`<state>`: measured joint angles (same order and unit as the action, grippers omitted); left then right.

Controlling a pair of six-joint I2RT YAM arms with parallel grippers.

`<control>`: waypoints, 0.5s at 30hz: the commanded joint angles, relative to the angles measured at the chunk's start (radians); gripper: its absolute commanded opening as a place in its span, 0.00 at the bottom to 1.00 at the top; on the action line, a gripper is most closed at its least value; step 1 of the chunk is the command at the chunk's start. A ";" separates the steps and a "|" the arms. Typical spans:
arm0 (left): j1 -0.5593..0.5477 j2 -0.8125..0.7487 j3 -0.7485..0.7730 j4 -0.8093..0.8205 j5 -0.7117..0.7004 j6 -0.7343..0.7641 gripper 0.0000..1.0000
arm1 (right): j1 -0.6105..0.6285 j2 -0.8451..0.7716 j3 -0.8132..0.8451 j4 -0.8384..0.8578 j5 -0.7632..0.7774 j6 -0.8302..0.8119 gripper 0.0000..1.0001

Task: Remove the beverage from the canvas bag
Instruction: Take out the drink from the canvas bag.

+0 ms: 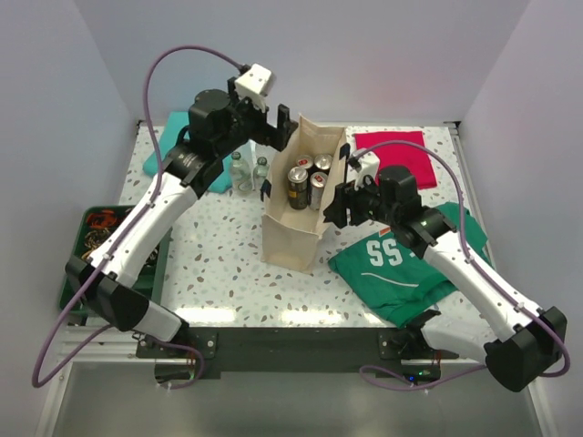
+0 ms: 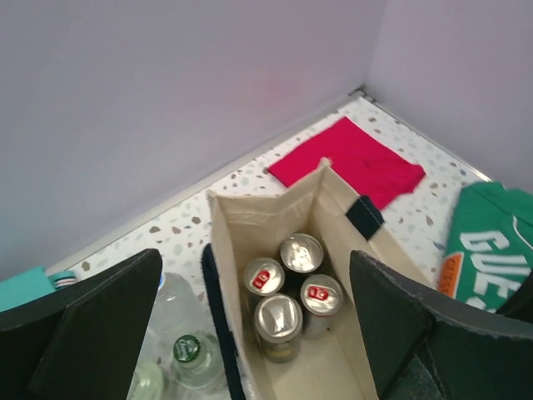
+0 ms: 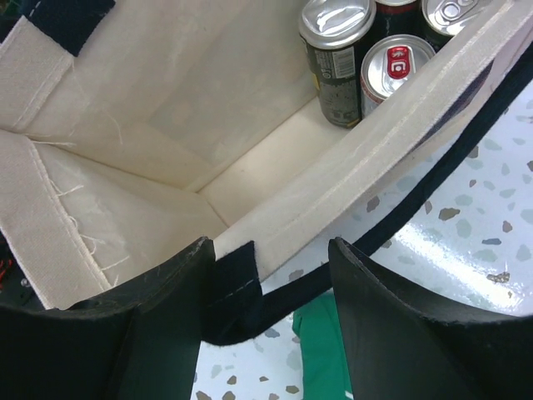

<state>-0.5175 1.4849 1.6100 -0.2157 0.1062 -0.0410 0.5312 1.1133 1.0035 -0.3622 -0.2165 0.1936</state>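
The canvas bag (image 1: pixel 293 228) stands upright in the middle of the table, its mouth open. Several beverage cans (image 1: pixel 308 178) stand at its far end; in the left wrist view the cans (image 2: pixel 287 292) show silver tops, two with red tabs. My left gripper (image 1: pixel 281 127) hangs above the bag's far end, open wide and holding nothing; the left gripper (image 2: pixel 256 254) frames the cans from above. My right gripper (image 1: pixel 335 208) is open at the bag's right rim. The right gripper (image 3: pixel 271 246) straddles the rim (image 3: pixel 333 192) and a navy strap (image 3: pixel 237 275), one finger inside, one outside.
Clear bottles with green caps (image 1: pixel 248 171) stand just left of the bag. A teal cloth (image 1: pixel 173 150) lies at the back left, a magenta cloth (image 1: pixel 396 155) at the back right. A green jersey (image 1: pixel 401 264) lies under the right arm. A green crate (image 1: pixel 100 246) sits at the left edge.
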 commanded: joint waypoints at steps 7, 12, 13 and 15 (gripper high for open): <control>-0.130 0.241 0.231 -0.326 0.129 0.128 1.00 | 0.003 -0.053 0.007 -0.026 0.094 -0.033 0.61; -0.134 0.285 0.215 -0.333 0.095 0.124 1.00 | 0.003 -0.078 0.003 -0.046 0.121 -0.036 0.61; -0.134 0.291 0.217 -0.335 0.086 0.118 1.00 | 0.004 -0.081 0.001 -0.047 0.123 -0.034 0.61; -0.134 0.313 0.218 -0.340 0.069 0.104 1.00 | 0.003 -0.081 0.003 -0.052 0.127 -0.034 0.61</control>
<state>-0.6556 1.7954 1.7931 -0.5446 0.2081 0.0643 0.5320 1.0565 1.0016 -0.4053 -0.1299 0.1745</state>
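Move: The tall can inside the canvas bag lies some 5 cm ahead of the left hand, 6 cm to its right and about 32 cm below. The red-tab can stands about 6 cm to the right of the tall can; the back can is roughly 12 cm ahead and 8 cm right of the left hand. The glass bottle outside the bag is some 6 cm ahead and 5 cm left. From the right hand the tall can is about 17 cm ahead, 6 cm left and 15 cm down. With its half-open fingers still at the navy strap on the bag's right rim, the right hand eases about 2 cm to its right. The left hand, empty and wide open, swings some 9 cm right over the bag's mouth and sinks about 14 cm towards the cans, fastest downward once the rightward swing dies out, its fingers tipping down and turning a little clockwise, some 30 degrees in all. ##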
